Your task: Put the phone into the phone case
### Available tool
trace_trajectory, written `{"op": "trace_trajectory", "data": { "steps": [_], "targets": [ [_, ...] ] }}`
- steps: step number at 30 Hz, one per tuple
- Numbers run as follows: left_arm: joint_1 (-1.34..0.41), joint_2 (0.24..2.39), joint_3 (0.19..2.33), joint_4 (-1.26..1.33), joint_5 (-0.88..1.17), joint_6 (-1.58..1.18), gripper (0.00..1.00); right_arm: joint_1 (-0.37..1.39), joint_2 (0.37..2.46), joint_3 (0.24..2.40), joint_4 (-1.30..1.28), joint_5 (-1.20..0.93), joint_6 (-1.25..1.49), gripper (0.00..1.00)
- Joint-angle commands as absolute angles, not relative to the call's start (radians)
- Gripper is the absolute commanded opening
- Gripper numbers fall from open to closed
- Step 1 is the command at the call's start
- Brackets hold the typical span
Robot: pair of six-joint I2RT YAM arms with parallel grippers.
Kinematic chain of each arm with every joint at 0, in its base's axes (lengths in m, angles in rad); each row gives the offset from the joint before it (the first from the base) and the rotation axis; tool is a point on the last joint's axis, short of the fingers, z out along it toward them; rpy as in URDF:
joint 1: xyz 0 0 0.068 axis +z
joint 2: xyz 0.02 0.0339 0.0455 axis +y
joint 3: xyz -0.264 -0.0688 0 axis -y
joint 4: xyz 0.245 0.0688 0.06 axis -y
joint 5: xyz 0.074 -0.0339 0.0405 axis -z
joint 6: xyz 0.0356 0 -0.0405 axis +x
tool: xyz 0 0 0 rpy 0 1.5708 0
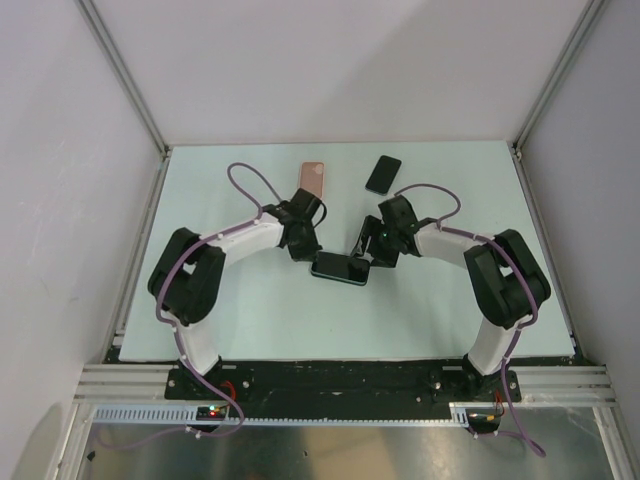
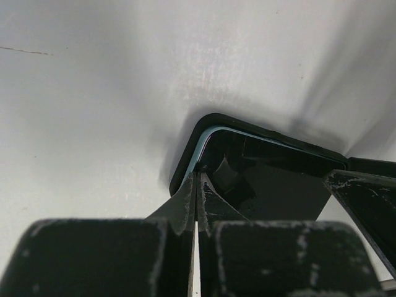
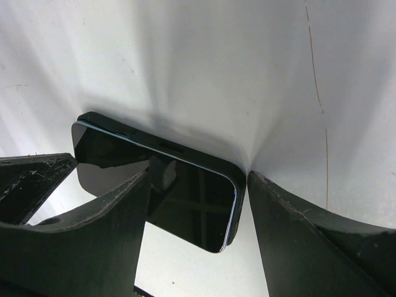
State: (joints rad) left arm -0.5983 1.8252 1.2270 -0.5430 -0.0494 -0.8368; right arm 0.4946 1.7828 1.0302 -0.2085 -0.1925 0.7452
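Observation:
A dark phone (image 1: 340,268) lies flat mid-table, screen up. Its pale-blue edge sits inside a black rim that looks like the phone case (image 2: 204,124). My left gripper (image 1: 302,250) is shut, and its tips (image 2: 197,180) press down at the phone's left corner, where the blue edge meets the rim. My right gripper (image 1: 374,256) is open and straddles the phone's right end (image 3: 185,198). One finger (image 3: 99,223) stands over the screen and the other finger (image 3: 303,235) is just off the short edge. How deep the phone sits in the case I cannot tell.
A pink case (image 1: 313,180) and a second dark phone (image 1: 383,174) lie at the back of the table. White walls close the table in on three sides. The two grippers stand close together over the phone.

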Motion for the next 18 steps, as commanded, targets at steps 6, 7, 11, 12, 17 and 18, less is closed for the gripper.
{"op": "trace_trajectory", "data": {
  "steps": [6,7,11,12,17,18],
  "targets": [
    [-0.572,1.698,1.17,-0.584,-0.106,-0.792,0.0,0.466,1.796,1.031,-0.22,-0.184,0.678,0.71],
    [-0.572,1.696,1.16,-0.585,-0.103,-0.79,0.0,0.466,1.8,1.032,-0.22,-0.187,0.676,0.7],
    [-0.572,1.696,1.136,-0.584,-0.084,-0.788,0.12,0.466,1.814,1.034,-0.22,-0.194,0.67,0.7],
    [-0.571,1.695,1.133,-0.583,-0.077,-0.79,0.17,0.466,1.817,1.034,-0.221,-0.195,0.67,0.7],
    [-0.572,1.685,1.12,-0.551,-0.032,-0.798,0.38,0.466,1.82,1.035,-0.22,-0.198,0.664,0.7],
    [-0.571,1.683,1.115,-0.538,-0.02,-0.8,0.4,0.465,1.822,1.035,-0.22,-0.197,0.663,0.7]
  ]
}}
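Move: The phone, lying in its case, has its middle about 6 cm right of the left hand and 2 cm nearer the robot; the left hand's shut tips are at its left end. From the right hand, open at the other end, that middle lies roughly 6 cm left and 1 cm back, just below. The pink case is some 19 cm ahead of the left hand and 1 cm left; the spare black phone is about 21 cm ahead and 17 cm right of the left hand. The left hand lifts off the phone's left end, arcs 3 cm left and 2.5 cm back, then sinks, opening partway. ##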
